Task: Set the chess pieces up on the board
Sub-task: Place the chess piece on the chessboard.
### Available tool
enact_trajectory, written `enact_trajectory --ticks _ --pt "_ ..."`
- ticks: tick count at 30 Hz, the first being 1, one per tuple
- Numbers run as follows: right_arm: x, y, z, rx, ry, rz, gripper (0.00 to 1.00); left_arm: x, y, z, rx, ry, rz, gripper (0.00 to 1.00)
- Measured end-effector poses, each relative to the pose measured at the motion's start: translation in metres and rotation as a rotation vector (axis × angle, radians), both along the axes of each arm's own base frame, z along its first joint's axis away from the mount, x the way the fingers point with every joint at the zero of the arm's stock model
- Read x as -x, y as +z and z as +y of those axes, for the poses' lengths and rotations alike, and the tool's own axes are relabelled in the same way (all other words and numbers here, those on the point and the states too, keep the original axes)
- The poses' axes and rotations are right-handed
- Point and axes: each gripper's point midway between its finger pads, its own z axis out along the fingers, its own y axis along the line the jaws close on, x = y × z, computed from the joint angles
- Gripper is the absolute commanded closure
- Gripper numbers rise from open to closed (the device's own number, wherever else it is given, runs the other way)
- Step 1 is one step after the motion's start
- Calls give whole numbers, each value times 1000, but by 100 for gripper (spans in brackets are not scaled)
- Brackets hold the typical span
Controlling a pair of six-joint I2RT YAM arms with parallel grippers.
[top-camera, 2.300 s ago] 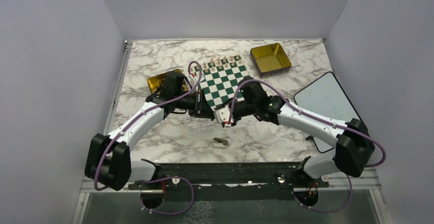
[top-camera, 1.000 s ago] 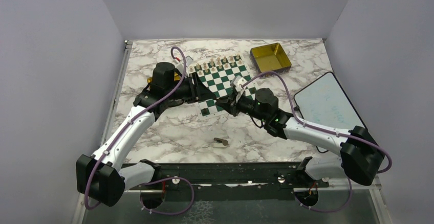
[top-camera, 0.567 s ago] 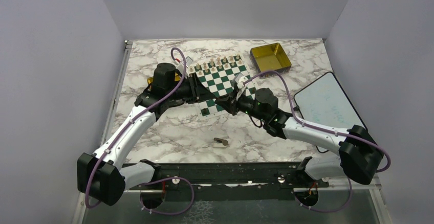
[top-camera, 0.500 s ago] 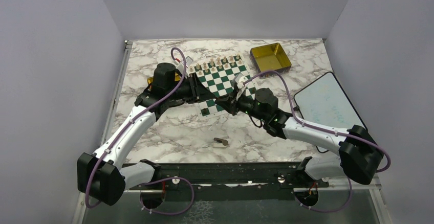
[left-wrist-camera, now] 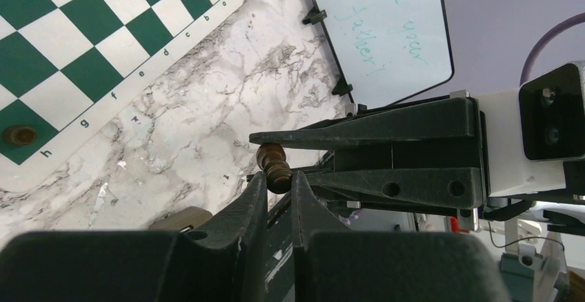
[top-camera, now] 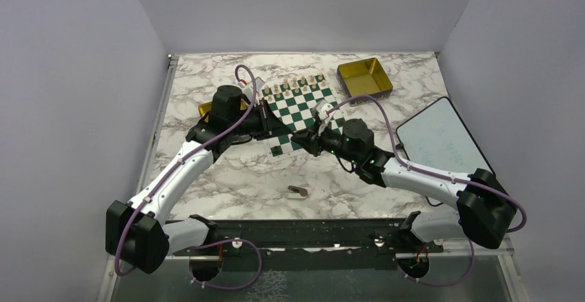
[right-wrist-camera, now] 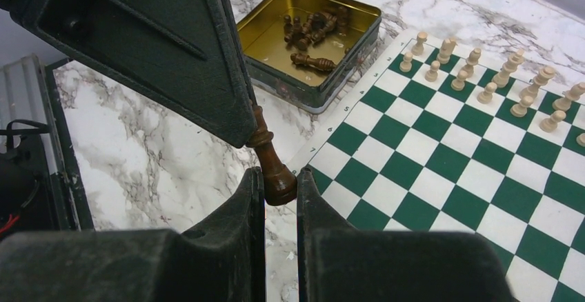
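Note:
One dark brown chess piece [left-wrist-camera: 273,164] is gripped from both ends above the marble, just off the board's near left corner. My left gripper [left-wrist-camera: 278,178] is shut on one end of it. My right gripper [right-wrist-camera: 279,176] is shut on its wide base [right-wrist-camera: 279,181]. In the top view the two grippers meet tip to tip, left [top-camera: 281,132] and right [top-camera: 298,139]. The green and white board [top-camera: 303,106] lies behind them. One dark piece [left-wrist-camera: 19,134] stands on the board's near corner square. More dark pieces [right-wrist-camera: 310,29] lie in a gold tin [right-wrist-camera: 314,98].
Cream pieces [right-wrist-camera: 483,67] fill the board's two far rows. A second gold tin [top-camera: 364,78] stands at the back right. A black-framed whiteboard [top-camera: 438,136] lies to the right. A small tan object [top-camera: 298,192] rests on the marble near the arm bases.
My left gripper has closed onto the dark piece that my right gripper holds out. The left arm has shifted slightly to the right. The right arm has barely moved.

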Motion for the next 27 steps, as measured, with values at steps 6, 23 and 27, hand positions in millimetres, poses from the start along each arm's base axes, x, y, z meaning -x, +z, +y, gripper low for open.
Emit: enact_trajectory --ticks 6,23,27 --pt "4 -6 0 12 9 28 35 2 -9 -6 -43 -13 -15 93" --pt "33 -23 -89 97 -289 274 0 -33 -34 -28 -339 75 -171 93" --pt "42 -25 -115 124 -373 326 0 -54 -43 -38 -439 107 -221 93"
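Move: Both hands hold the dark chess piece, left at its top, right at its base. From the left hand the chessboard's near-row middle lies about 14 cm ahead, 5 right and 20 below; the corner piece 11 ahead, 6 left; the grey clip 5 back, 2 right. From the right hand, that row's middle is some 14 cm ahead, 3 right and 17 below. Right opens wide, frees the base and withdraws right about 12 cm; left carries the piece forward-down-right, tilting steeper. ##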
